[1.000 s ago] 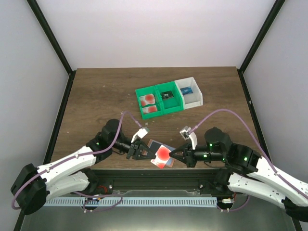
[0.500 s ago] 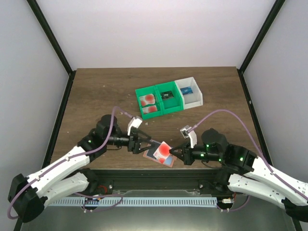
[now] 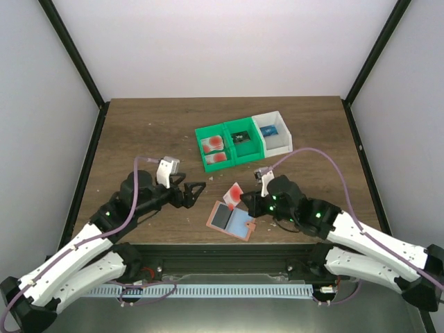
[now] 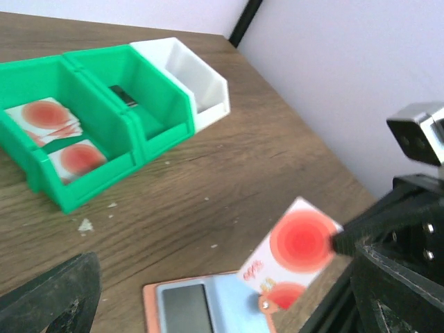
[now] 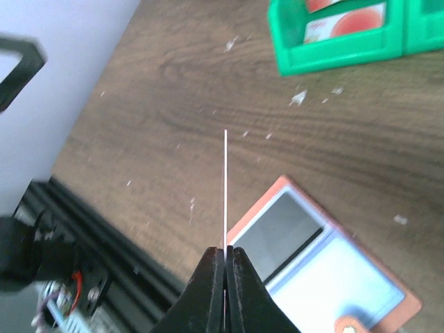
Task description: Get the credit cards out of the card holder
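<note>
The salmon-pink card holder (image 3: 232, 220) lies open and flat on the table, blue-grey panels up (image 4: 201, 305) (image 5: 326, 277). My right gripper (image 3: 250, 202) (image 5: 225, 253) is shut on one credit card (image 3: 236, 193), pale with a red round blot (image 4: 297, 244), and holds it tilted well above the table. The right wrist view shows that card edge-on (image 5: 225, 187). My left gripper (image 3: 196, 192) is open and holds nothing, a little to the left of the holder. One of its fingers (image 4: 48, 295) shows at the lower left.
A green bin (image 3: 232, 144) (image 4: 104, 132) (image 5: 333, 41) with two compartments stands further back; its left compartment holds several similar cards (image 3: 215, 149). A white bin (image 3: 274, 130) (image 4: 198, 80) adjoins it on the right. The table's near edge and a black rail lie just in front of the holder.
My left gripper opened, let go of the card and drew back to the left. The holder still lies flat on the table. My right gripper kept hold of the card.
</note>
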Robot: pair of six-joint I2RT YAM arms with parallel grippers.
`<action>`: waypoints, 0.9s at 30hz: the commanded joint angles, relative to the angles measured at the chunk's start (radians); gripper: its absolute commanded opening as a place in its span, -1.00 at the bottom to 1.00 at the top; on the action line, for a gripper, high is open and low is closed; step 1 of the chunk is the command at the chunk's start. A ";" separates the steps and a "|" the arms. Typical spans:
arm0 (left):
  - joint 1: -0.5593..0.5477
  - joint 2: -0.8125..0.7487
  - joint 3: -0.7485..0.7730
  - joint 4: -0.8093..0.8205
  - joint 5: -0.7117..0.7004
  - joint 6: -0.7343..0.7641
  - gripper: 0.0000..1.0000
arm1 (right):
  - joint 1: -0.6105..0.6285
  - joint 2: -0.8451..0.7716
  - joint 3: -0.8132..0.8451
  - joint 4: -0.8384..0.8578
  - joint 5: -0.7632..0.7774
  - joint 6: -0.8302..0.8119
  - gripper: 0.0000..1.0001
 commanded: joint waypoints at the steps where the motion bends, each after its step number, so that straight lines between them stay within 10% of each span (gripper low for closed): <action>1: 0.003 -0.032 -0.031 -0.058 -0.098 0.045 1.00 | -0.119 0.080 0.045 0.154 0.003 -0.027 -0.99; 27: 0.003 -0.065 -0.047 -0.070 -0.088 0.062 1.00 | -0.480 0.795 0.386 0.587 -0.207 -0.038 -0.99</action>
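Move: The left compartment of the green bin, already holding red-and-white cards, lies about 31 cm ahead of the right hand, 12 cm to its left and some 17 cm below. The middle compartment is 35 cm straight ahead; the white bin is 36 cm ahead and 17 cm to the right. The emptied card holder lies almost underneath, 3 cm to the left and 1 cm back. From the left hand, that left compartment is roughly 25 cm ahead, 6 cm right and 22 cm below. The red-and-white card, still pinched in the shut right fingers, is carried quickly forward about 23 cm, nearly level, away from the card holder and towards the green bin's left compartment, the wrist turning some 15–20 degrees clockwise on the way. The empty left hand, still wide open, sinks a few centimetres, then rises slightly, drifting left. ##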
